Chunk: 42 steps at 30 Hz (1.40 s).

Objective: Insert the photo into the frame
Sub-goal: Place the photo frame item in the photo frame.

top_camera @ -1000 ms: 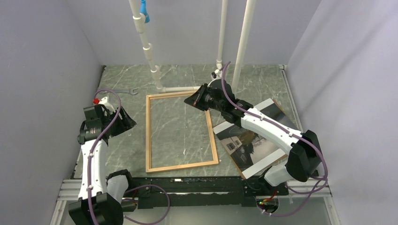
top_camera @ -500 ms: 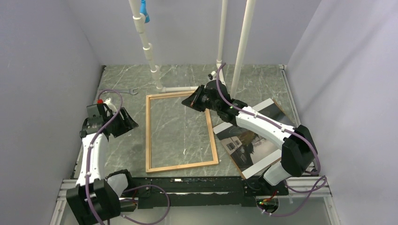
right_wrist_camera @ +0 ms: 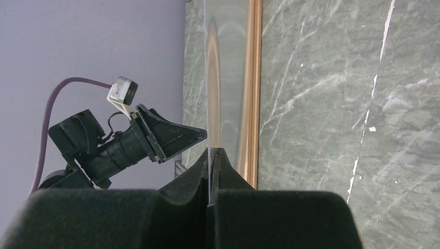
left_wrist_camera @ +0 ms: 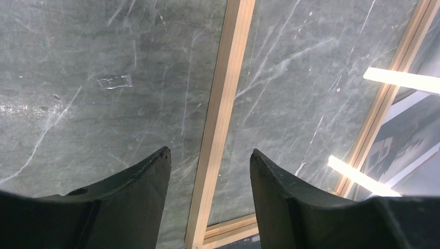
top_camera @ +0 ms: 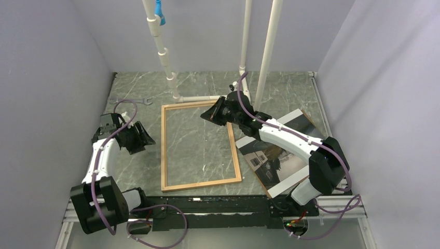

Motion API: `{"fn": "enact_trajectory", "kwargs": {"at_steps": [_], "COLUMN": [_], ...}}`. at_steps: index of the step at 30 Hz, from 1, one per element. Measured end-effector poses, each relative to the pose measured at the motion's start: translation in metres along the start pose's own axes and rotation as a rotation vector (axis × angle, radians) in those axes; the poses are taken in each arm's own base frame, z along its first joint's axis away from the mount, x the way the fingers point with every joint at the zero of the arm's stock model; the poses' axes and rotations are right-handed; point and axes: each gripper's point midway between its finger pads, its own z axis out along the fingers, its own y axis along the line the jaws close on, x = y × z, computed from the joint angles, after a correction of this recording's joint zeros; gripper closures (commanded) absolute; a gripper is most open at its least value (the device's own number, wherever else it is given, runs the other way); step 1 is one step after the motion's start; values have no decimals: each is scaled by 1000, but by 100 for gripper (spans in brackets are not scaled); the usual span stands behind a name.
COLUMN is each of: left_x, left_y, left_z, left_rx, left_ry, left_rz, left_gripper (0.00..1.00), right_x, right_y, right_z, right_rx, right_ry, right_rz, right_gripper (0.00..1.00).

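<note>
The frame (top_camera: 200, 148) of light wooden strips lies flat on the marble table. The photo (top_camera: 275, 155), a dark landscape print with a white border, lies to its right, partly under my right arm. My right gripper (top_camera: 214, 114) hovers at the frame's far right corner. In the right wrist view the right gripper (right_wrist_camera: 212, 151) is shut on a thin clear sheet (right_wrist_camera: 211, 104), seen edge-on beside a frame strip (right_wrist_camera: 253, 78). My left gripper (top_camera: 142, 139) is just left of the frame's left strip. The left gripper (left_wrist_camera: 209, 152) is open and holds nothing, with the frame strip (left_wrist_camera: 228, 78) lying below and between its fingers; the photo (left_wrist_camera: 402, 137) shows at the right.
White pipes (top_camera: 166, 57) rise from the far side of the table, one lying along the frame's far edge. A small wrench (top_camera: 140, 101) lies at the far left. Grey walls close in on three sides.
My left arm has dropped and swung its gripper right, toward the frame's left strip, with the jaws a little narrower. My right gripper has dropped slightly, still shut.
</note>
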Motion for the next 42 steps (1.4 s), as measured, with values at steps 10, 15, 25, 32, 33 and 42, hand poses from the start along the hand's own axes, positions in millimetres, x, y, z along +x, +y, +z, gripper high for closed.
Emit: {"fn": "enact_trajectory", "kwargs": {"at_steps": [10,15,25,32,33,42], "left_x": [12,14,16,21,21,24], "left_y": [1,-12,-9,-2,-1,2], "left_z": [22,30,40,51,52,54], "left_rx": [-5,17,-12,-52,-59,-85], "left_ry": [105,116,141,214,217,240], "left_rz": [-50,-41,-49,-48,-46,-24], "left_gripper": [43,49,58,61,62,64], "right_x": [8,11,13,14,14,17], "right_y": [-16,-21,-24,-22,-21,-23], "right_z": [2,3,3,4,4,13], "right_rx": [29,40,37,27,24,17], "right_ry": [18,21,21,23,25,45], "right_rz": [8,9,20,18,17,-14], "right_gripper": [100,100,100,100,100,100]}}
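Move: The wooden frame's left bar runs about 6 cm to the left hand's right, its middle level with that hand and some 8 cm below; a wrench lies 21 cm ahead and 8 cm left of it. The right hand holds a clear sheet; the frame's middle lies roughly 8 cm back, 5 cm left and 22 cm below that hand, the photo about 32 cm right and 10 cm back. Fingers narrowing, left hand sinks about 5 cm, rightward towards frame's left bar; right lowers held sheet 3 cm. ##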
